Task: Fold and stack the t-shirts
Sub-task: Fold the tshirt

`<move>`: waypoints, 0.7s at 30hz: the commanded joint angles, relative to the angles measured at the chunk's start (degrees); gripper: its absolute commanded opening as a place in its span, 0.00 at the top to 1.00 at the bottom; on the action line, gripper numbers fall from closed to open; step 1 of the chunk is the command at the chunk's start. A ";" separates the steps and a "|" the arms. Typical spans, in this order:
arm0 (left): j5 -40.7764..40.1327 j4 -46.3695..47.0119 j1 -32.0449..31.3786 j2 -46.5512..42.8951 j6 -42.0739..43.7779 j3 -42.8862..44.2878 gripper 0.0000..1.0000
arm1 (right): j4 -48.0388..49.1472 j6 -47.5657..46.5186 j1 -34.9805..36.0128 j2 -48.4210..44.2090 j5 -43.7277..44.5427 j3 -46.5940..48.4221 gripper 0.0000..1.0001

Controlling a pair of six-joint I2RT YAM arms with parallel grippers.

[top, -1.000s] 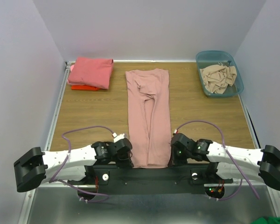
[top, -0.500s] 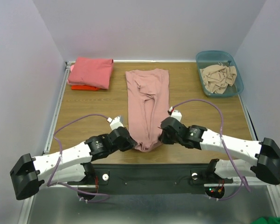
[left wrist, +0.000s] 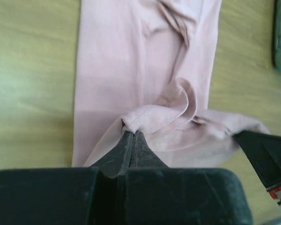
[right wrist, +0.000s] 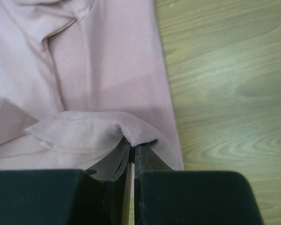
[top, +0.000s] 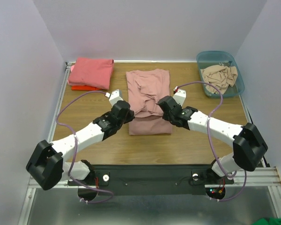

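A long dusty pink t-shirt (top: 148, 84) lies down the middle of the table, folded narrow. Its near hem is lifted and doubled back over the lower part. My left gripper (top: 129, 113) is shut on the hem's left corner, and the left wrist view shows the pinched hem (left wrist: 152, 119) at the gripper tips (left wrist: 131, 133). My right gripper (top: 161, 105) is shut on the right corner, with the stitched edge (right wrist: 131, 129) wrapped over its tips (right wrist: 133, 146). A folded coral-pink t-shirt (top: 90, 71) sits on an orange-red one (top: 81, 87) at the back left.
A blue bin (top: 239, 87) holding crumpled beige cloth (top: 219, 75) stands at the back right. Bare wooden tabletop (top: 93, 108) lies on both sides of the pink shirt. White walls close in the back and sides.
Both grippers have travelled from the near table edge toward the back, carrying the dusty pink shirt's hem up and over its lower half. The shirt now looks much shorter.
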 commanded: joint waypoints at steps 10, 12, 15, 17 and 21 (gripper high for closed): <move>2.19 7.96 9.05 16.04 12.34 11.65 1.00 | 9.76 -10.32 -10.95 11.71 -6.81 10.72 1.00; 3.16 7.96 10.28 17.99 12.87 13.67 1.00 | 9.76 -10.76 -11.65 14.35 -6.91 12.57 1.00; 4.57 5.16 12.30 23.77 12.26 17.10 1.00 | 9.76 -11.02 -12.79 17.43 -7.51 14.86 0.95; 5.71 2.09 13.27 25.90 11.73 20.08 1.00 | 9.68 -11.37 -13.50 19.18 -7.78 16.52 0.72; 6.94 1.02 13.98 27.76 11.47 22.47 0.12 | 9.68 -12.43 -13.68 19.46 -9.45 17.41 0.22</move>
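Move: Both hands still hold the raised hem of the t-shirt. The spot where it will lie is about 11 cm ahead of the left hand and some 14 cm below, and about 10 cm ahead of and 10 cm below the right. The crumpled fold in the middle of the shirt lies 15 cm ahead of the left hand and 8 cm to its right. The red stack is about 26 cm ahead and 27 cm left of the left hand; the basket is 26 cm ahead and 33 cm right of the right hand. Forward together, both hands carry the pinched hem out over the shirt, the left about 13 cm and the right about 11 cm, sinking a few centimetres on the way, mostly towards the end. The left hand rolls some 10 degrees, its left side rising. Only at the end do both sets of fingers open, letting the hem go while still above the cloth. ##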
